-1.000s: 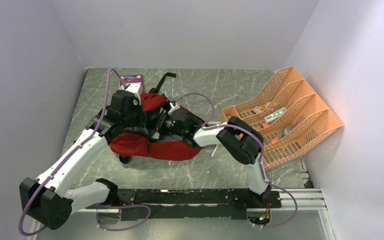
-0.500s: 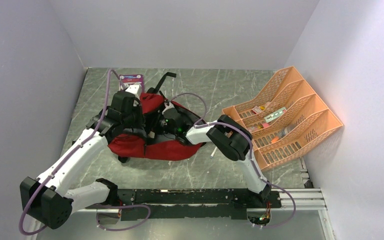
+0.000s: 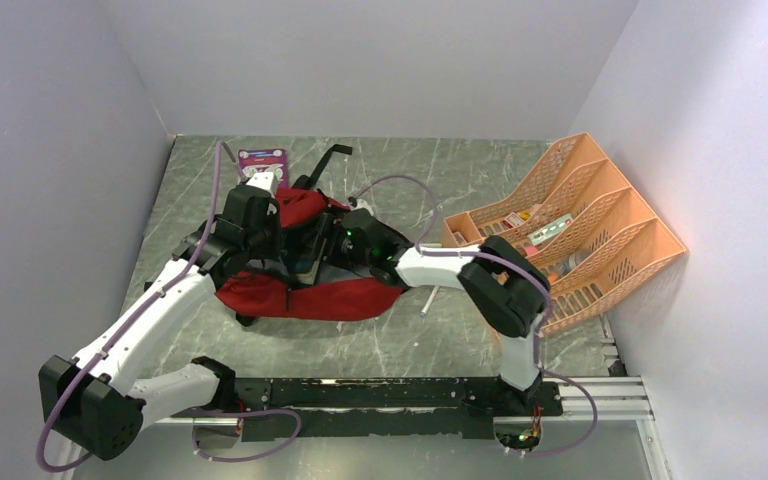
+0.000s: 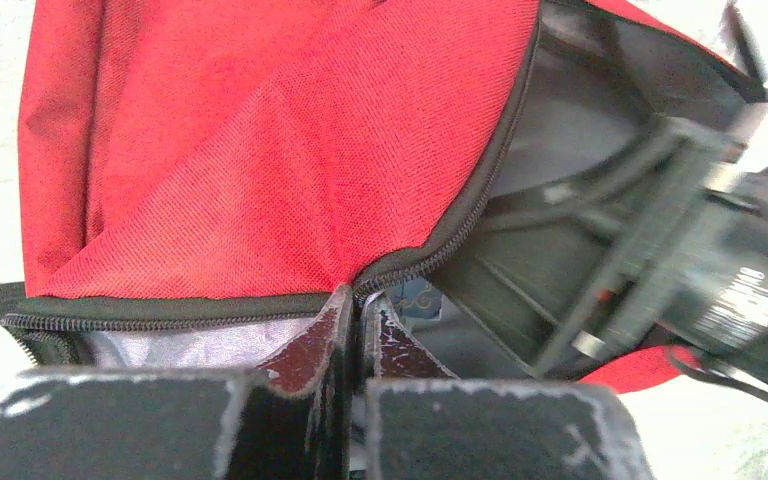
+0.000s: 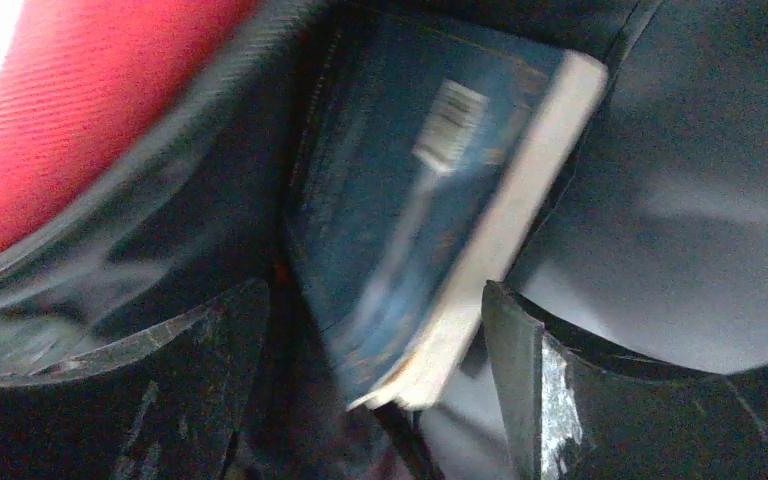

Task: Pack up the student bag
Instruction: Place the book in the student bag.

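Note:
The dark red student bag lies on the table with its mouth held open. My left gripper is shut on the bag's black zipper edge, lifting the red flap off the grey lining. My right gripper is inside the bag and open. A blue book with pale page edges stands between its fingers, with a gap on the right side. A corner of that book shows just behind my left fingertips. From above, the right gripper is sunk into the bag's opening.
An orange desk organiser holding pens and small items leans at the right wall. A purple card lies at the back left beside the bag's black strap. A thin white stick lies right of the bag.
The right gripper's jaws have spread apart and let go of the blue book inside the bag, and its elbow has swung right. The left gripper keeps its hold on the zipper edge.

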`<state>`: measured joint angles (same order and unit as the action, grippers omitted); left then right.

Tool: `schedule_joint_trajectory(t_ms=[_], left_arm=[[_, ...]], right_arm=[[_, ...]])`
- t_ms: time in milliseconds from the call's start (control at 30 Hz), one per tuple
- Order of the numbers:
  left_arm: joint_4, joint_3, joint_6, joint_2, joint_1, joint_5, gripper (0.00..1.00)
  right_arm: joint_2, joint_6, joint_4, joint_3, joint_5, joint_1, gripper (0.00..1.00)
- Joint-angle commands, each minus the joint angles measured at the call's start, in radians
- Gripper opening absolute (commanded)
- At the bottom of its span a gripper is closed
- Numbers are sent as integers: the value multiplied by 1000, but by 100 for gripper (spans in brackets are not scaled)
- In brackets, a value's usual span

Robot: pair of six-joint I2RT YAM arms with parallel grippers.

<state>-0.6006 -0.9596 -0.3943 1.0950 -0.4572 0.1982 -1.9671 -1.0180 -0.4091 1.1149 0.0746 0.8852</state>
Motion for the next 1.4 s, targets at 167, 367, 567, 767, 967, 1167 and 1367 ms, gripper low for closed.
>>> schedule_joint_trajectory(t_ms=[167, 367, 567, 767, 967, 1167, 1367], left_arm=[[-7, 15, -11, -4, -3, 87, 5], [-97, -21, -57, -12, -3, 124, 5], [-146, -55, -95, -32, -3, 161, 5], [-144, -55, -106, -12, -3, 154, 5], [-143, -67, -90, 3, -3, 175, 5], [-126, -67, -78, 0, -3, 164, 5], [-114, -55, -73, 2, -3, 149, 5]], right_arm=[[302, 222, 324, -85, -240, -7, 85], [461, 309, 343, -168, -269, -31, 83], [514, 345, 485, -162, -363, -52, 80], [663, 380, 670, -166, -550, -54, 85], [699, 392, 871, -147, -598, -89, 86], [652, 419, 824, -202, -390, -206, 87], [559, 448, 746, -208, -256, -261, 80]])
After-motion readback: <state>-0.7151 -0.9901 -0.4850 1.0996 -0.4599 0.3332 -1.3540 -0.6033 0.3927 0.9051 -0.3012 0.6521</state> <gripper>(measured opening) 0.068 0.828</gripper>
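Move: The right gripper is open inside the bag beside the book, whose middle is about 4 cm to its left, 1 cm ahead and 6 cm below. The bag's right-end rim lies roughly 24 cm to its right, 3 cm back and near its height. On the table some 8 cm below, the yellow marker is 27 cm right and 2 cm ahead, the blue pen 29 cm right and 11 cm back. From the left gripper that rim is about 30 cm right, 3 cm back and 10 cm lower. Lift the open right gripper out of the bag, away from the book, and carry it about 26 cm right to the bag's right-end rim, swinging the fingers some 40 degrees from pointing left to forward and down. Then lower it roughly 7 cm so that the fingers, still wide open, come over that rim. Keep the left pinch on the flap's zipper edge, easing it a couple of centimetres left. ##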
